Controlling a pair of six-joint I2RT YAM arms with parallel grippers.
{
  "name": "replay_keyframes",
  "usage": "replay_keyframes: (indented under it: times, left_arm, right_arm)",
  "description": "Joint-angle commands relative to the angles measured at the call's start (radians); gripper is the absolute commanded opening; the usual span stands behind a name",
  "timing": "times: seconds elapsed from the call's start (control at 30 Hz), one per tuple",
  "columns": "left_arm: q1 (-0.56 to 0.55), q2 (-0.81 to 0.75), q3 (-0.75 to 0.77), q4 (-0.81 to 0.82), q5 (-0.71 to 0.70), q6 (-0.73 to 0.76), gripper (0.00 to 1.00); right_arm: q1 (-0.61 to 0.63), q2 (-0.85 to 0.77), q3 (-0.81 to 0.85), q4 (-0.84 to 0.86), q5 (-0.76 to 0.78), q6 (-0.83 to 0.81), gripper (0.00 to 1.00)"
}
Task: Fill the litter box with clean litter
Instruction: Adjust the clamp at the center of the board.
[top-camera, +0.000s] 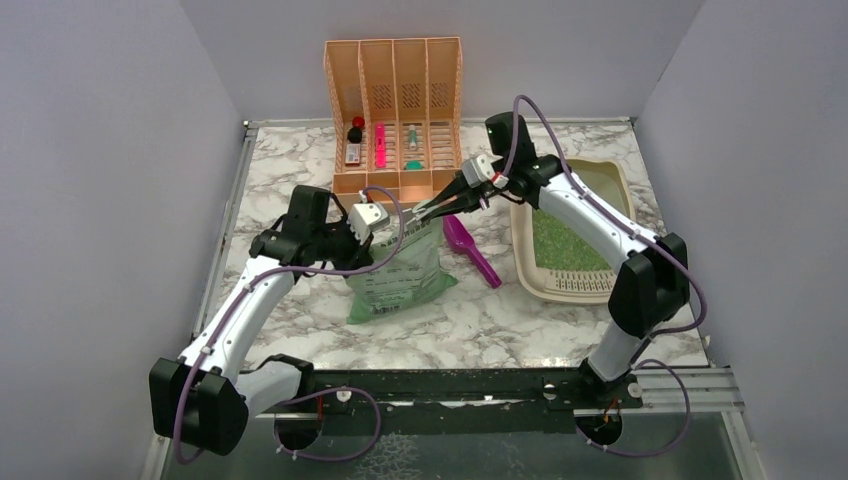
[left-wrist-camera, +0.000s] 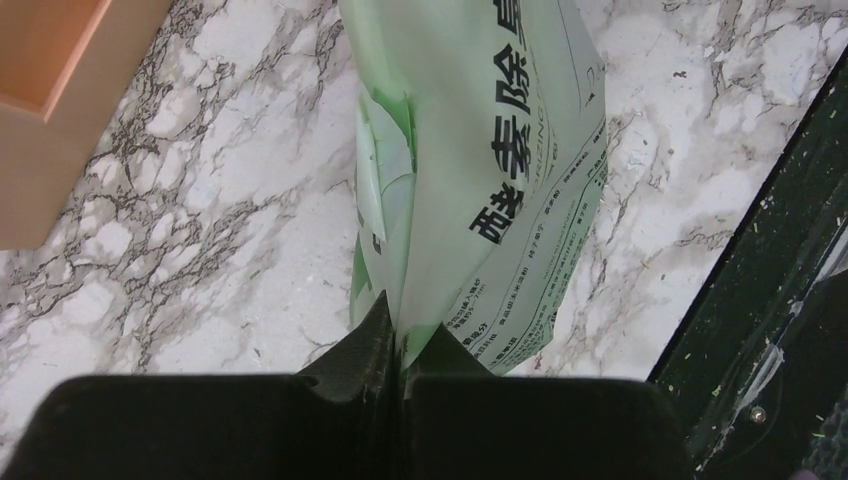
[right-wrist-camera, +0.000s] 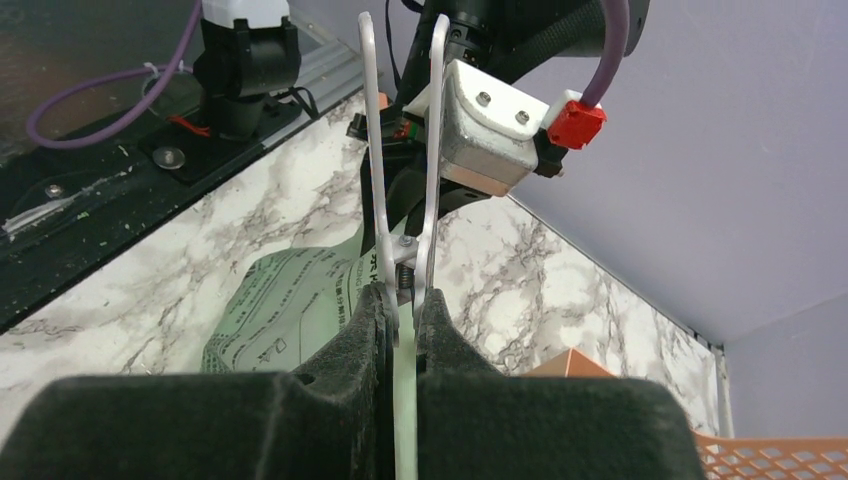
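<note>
The beige litter box (top-camera: 590, 164) sits at the right of the marble table, with a layer of green clean litter (top-camera: 565, 240) inside. A pale green printed bag (top-camera: 400, 280) lies mid-table. My left gripper (top-camera: 386, 243) is shut on the bag's edge (left-wrist-camera: 480, 150), the fingers (left-wrist-camera: 375, 340) pinching the plastic. My right gripper (top-camera: 437, 208) hovers over the bag's top, shut on a white spring clip (right-wrist-camera: 432, 150). The clip's two long arms point toward the left wrist. A pale green strip shows between the right fingers (right-wrist-camera: 365, 330); whether the clip bites the bag (right-wrist-camera: 290, 300) I cannot tell.
A purple scoop (top-camera: 470, 248) lies between bag and litter box. A peach slatted organizer (top-camera: 395, 110) holding small items stands at the back. The left arm's wrist (right-wrist-camera: 490, 140) is close in front of the right gripper. A dark rail (left-wrist-camera: 780, 300) runs along the table's near edge.
</note>
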Motion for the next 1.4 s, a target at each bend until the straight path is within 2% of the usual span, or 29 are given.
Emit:
replay_keyframes:
  times: [0.0,0.1,0.2,0.3,0.43,0.53,0.67,0.73,0.8,0.87,0.97,1.07,1.23,1.37]
  left_arm:
    - [0.015,-0.036,0.059,0.157,0.100,-0.009,0.00]
    - [0.016,-0.032,0.064,0.156,0.095,-0.009,0.00]
    - [0.016,-0.034,0.067,0.156,0.086,-0.010,0.00]
    - [0.017,-0.034,0.073,0.153,0.075,-0.011,0.00]
    - [0.017,-0.035,0.081,0.143,0.073,-0.004,0.00]
    - [0.017,-0.030,0.085,0.137,0.067,0.003,0.00]
    - [0.018,-0.025,0.093,0.135,0.070,0.009,0.00]
    - [0.017,-0.025,0.097,0.135,0.073,0.012,0.00]
    - [0.016,-0.025,0.102,0.134,0.077,0.015,0.00]
    - [0.016,-0.026,0.107,0.135,0.079,0.018,0.00]
    - [0.018,-0.025,0.112,0.135,0.078,0.022,0.00]
    - [0.018,-0.030,0.121,0.130,0.063,0.026,0.00]
    - [0.018,-0.058,0.121,0.129,0.043,0.043,0.00]
    - [0.018,-0.072,0.112,0.127,0.050,0.048,0.00]
  right_arm:
    - [-0.004,0.045,0.065,-0.075,-0.101,-0.043,0.01]
    - [-0.004,0.065,0.106,-0.210,-0.106,-0.148,0.01]
    - [0.000,0.086,0.119,-0.206,-0.108,-0.099,0.01]
    - [0.014,0.120,0.142,-0.316,-0.069,-0.198,0.01]
    - [0.014,0.161,0.190,-0.388,-0.005,-0.194,0.01]
    - [0.014,0.170,0.248,-0.527,-0.019,-0.337,0.01]
    - [0.017,0.144,0.221,-0.418,-0.119,-0.260,0.01]
    - [0.029,0.128,0.174,-0.242,-0.119,-0.113,0.01]
    - [0.043,0.123,0.140,-0.183,-0.071,-0.056,0.01]
    - [0.048,0.132,0.134,-0.198,-0.022,-0.064,0.01]
    - [0.048,0.166,0.185,-0.355,0.053,-0.168,0.01]
    - [0.048,0.196,0.271,-0.527,0.201,-0.260,0.01]
    - [0.048,0.186,0.309,-0.578,0.465,-0.247,0.01]
    - [0.049,0.184,0.322,-0.613,0.593,-0.259,0.01]
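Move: The right hand, holding the silver clamp with its jaws spread towards the robot's left, is just off the bag's upper edge. The middle of that edge is about 4 cm to its left, 1 cm back and 5 cm lower. The purple scoop lies on the table some 9 cm to the hand's right and 2 cm farther out, 27 cm below. From the left hand, pinching the bag's other side, that edge's middle is roughly 6 cm right, 1 cm ahead and 8 cm up. Keeping its squeeze on the clamp so the jaws stay spread, the right hand sinks about 4 cm in all at the bag's upper edge, first easing a couple of centimetres left, then swinging nearly 3 cm forward as the left-pointing fingers tip some 15–20 degrees downward and turn slightly clockwise. The left hand stays almost in place and keeps its pinch on the bag's side, steadying the bag while the clamp works against its upper part. ##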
